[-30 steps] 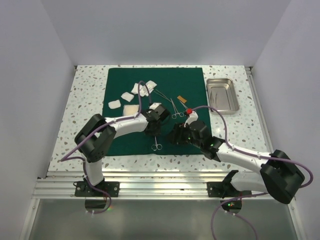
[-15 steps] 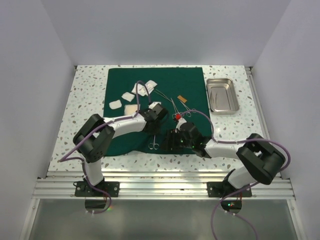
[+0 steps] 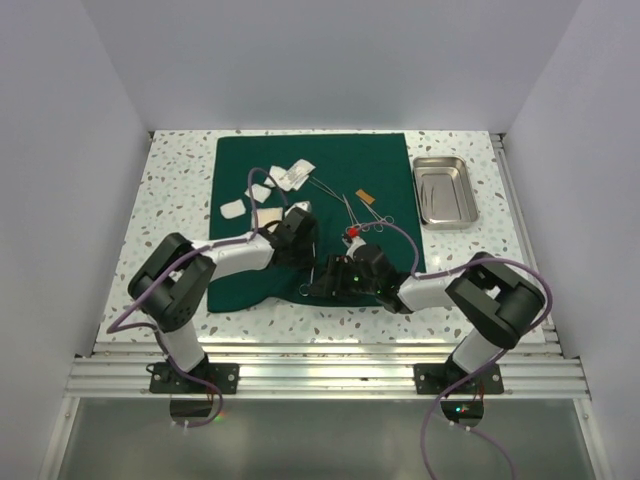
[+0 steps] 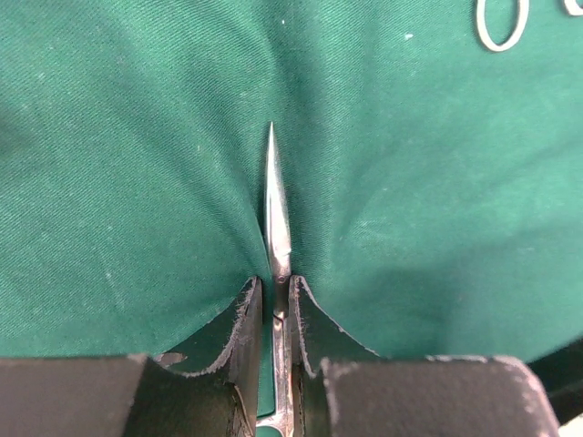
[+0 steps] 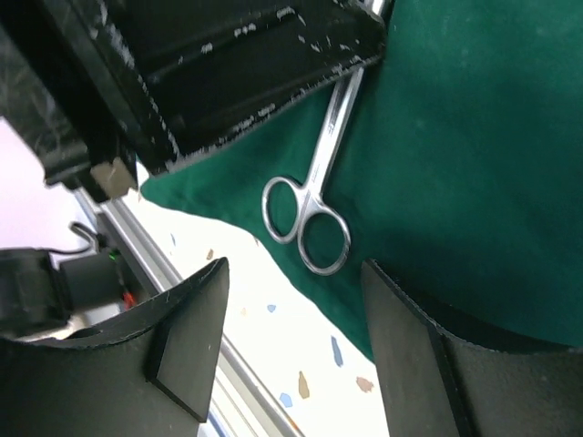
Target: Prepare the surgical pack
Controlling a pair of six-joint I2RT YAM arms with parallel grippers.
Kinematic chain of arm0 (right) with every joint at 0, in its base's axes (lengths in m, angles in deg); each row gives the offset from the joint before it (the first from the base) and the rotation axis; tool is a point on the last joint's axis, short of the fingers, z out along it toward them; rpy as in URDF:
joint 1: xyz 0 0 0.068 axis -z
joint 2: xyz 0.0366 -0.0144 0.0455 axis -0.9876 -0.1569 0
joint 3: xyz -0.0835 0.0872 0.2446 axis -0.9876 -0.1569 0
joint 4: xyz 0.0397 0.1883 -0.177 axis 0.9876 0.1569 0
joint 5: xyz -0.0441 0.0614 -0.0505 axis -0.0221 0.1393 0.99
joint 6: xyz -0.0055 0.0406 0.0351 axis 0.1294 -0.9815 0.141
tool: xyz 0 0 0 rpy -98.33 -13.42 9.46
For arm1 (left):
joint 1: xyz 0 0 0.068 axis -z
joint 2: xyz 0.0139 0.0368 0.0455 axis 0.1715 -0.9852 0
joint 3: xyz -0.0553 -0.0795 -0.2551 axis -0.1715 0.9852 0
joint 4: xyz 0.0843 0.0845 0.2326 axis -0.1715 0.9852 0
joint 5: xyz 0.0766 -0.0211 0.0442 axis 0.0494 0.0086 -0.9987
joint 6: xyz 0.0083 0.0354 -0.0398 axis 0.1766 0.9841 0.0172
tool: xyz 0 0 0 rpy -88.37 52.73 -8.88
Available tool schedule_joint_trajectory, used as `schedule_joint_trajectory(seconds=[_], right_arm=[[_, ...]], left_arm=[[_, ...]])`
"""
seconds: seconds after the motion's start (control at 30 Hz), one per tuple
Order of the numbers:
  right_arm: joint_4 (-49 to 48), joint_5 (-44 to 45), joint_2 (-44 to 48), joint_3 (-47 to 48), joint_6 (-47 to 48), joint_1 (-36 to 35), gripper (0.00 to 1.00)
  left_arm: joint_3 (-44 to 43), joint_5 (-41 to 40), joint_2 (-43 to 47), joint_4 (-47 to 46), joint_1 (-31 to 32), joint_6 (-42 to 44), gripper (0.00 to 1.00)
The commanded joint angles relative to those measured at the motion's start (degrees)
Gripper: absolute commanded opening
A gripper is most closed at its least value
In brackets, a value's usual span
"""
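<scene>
The dark green drape [image 3: 340, 170] of the surgical pack lies spread on the table. Steel scissors [image 4: 278, 218] lie on it near its front edge, blades closed. My left gripper [image 4: 276, 289] is shut on the scissors at the pivot, and in the top view this gripper [image 3: 301, 264] sits above the finger rings [image 3: 306, 291]. The rings [image 5: 310, 223] show between the wide-open fingers of my right gripper [image 5: 293, 273], which hovers over the drape's edge without touching them. White gauze pads [image 3: 281, 179] and forceps [image 3: 350, 211] rest further back. The steel tray [image 3: 445, 190] stands right of the drape.
The speckled tabletop [image 3: 175, 200] shows around the drape. The two grippers are very close together near the front edge [image 3: 320, 318]. A small orange-brown item [image 3: 365, 198] lies by the forceps. A ring of another instrument [image 4: 501, 27] shows at the top right of the left wrist view.
My left gripper has closed on the scissors. The right arm has swung left along the front edge until its open gripper is at the scissors' rings.
</scene>
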State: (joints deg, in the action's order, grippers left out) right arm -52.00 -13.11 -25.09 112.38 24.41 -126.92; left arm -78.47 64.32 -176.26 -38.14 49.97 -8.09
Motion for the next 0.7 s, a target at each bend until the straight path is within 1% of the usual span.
schedule_joint_trajectory(seconds=[0.0, 0.03, 0.13, 0.2, 0.27, 0.43, 0.63, 0.67], right_arm=[[-4.53, 0.46, -2.69, 0.0, -3.91, -0.1, 0.64], [-5.93, 0.46, -3.14, -0.17, -4.26, -0.01, 0.63], [-8.66, -0.24, -5.16, -0.09, -5.67, -0.1, 0.58], [-10.33, -0.07, -6.21, -0.61, -6.81, -0.1, 0.52], [-11.92, 0.81, -6.3, -1.32, -7.51, -0.1, 0.51], [-10.79, 3.71, -3.94, -1.76, -6.9, -0.1, 0.37], [-8.67, 6.17, -2.61, -0.18, -5.85, -0.1, 0.24], [-8.5, 6.7, -2.61, 0.09, -5.67, -0.1, 0.22]], left_arm=[[5.39, 5.16, -3.3, -0.77, -0.63, -1.82, 0.0], [6.88, 5.34, -2.95, -2.35, -0.81, -2.08, 0.0], [9.08, 7.27, -2.15, -4.9, -1.51, -2.96, 0.0], [9.62, 7.19, -1.98, -5.26, -1.78, -3.31, 0.0], [10.32, 7.19, -1.62, -6.05, -1.86, -3.4, 0.0], [10.94, 6.66, -0.66, -6.4, -1.95, -3.84, 0.0], [11.46, 5.69, 1.27, -5.27, -1.95, -3.93, 0.0], [11.64, 4.21, 2.23, -5.09, -1.95, -4.02, 0.0]])
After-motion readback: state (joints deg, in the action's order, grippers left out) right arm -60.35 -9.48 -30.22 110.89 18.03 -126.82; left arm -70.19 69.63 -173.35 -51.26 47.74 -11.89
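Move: The scissors' right finger ring lies about 2 cm to the right hand's left, level with it fore and aft, and some 3 cm lower. From there the nearest clamp rings are about 15 cm ahead and 7 cm right, the gauze pack some 17 cm ahead and 14 cm left. The left hand already pinches the scissors' shank with some cloth; that ring sits roughly 6 cm back from it, 1 cm right. Right hand eases some 2 cm forward and down, closing onto the scissors' right ring; left keeps its pinch. ##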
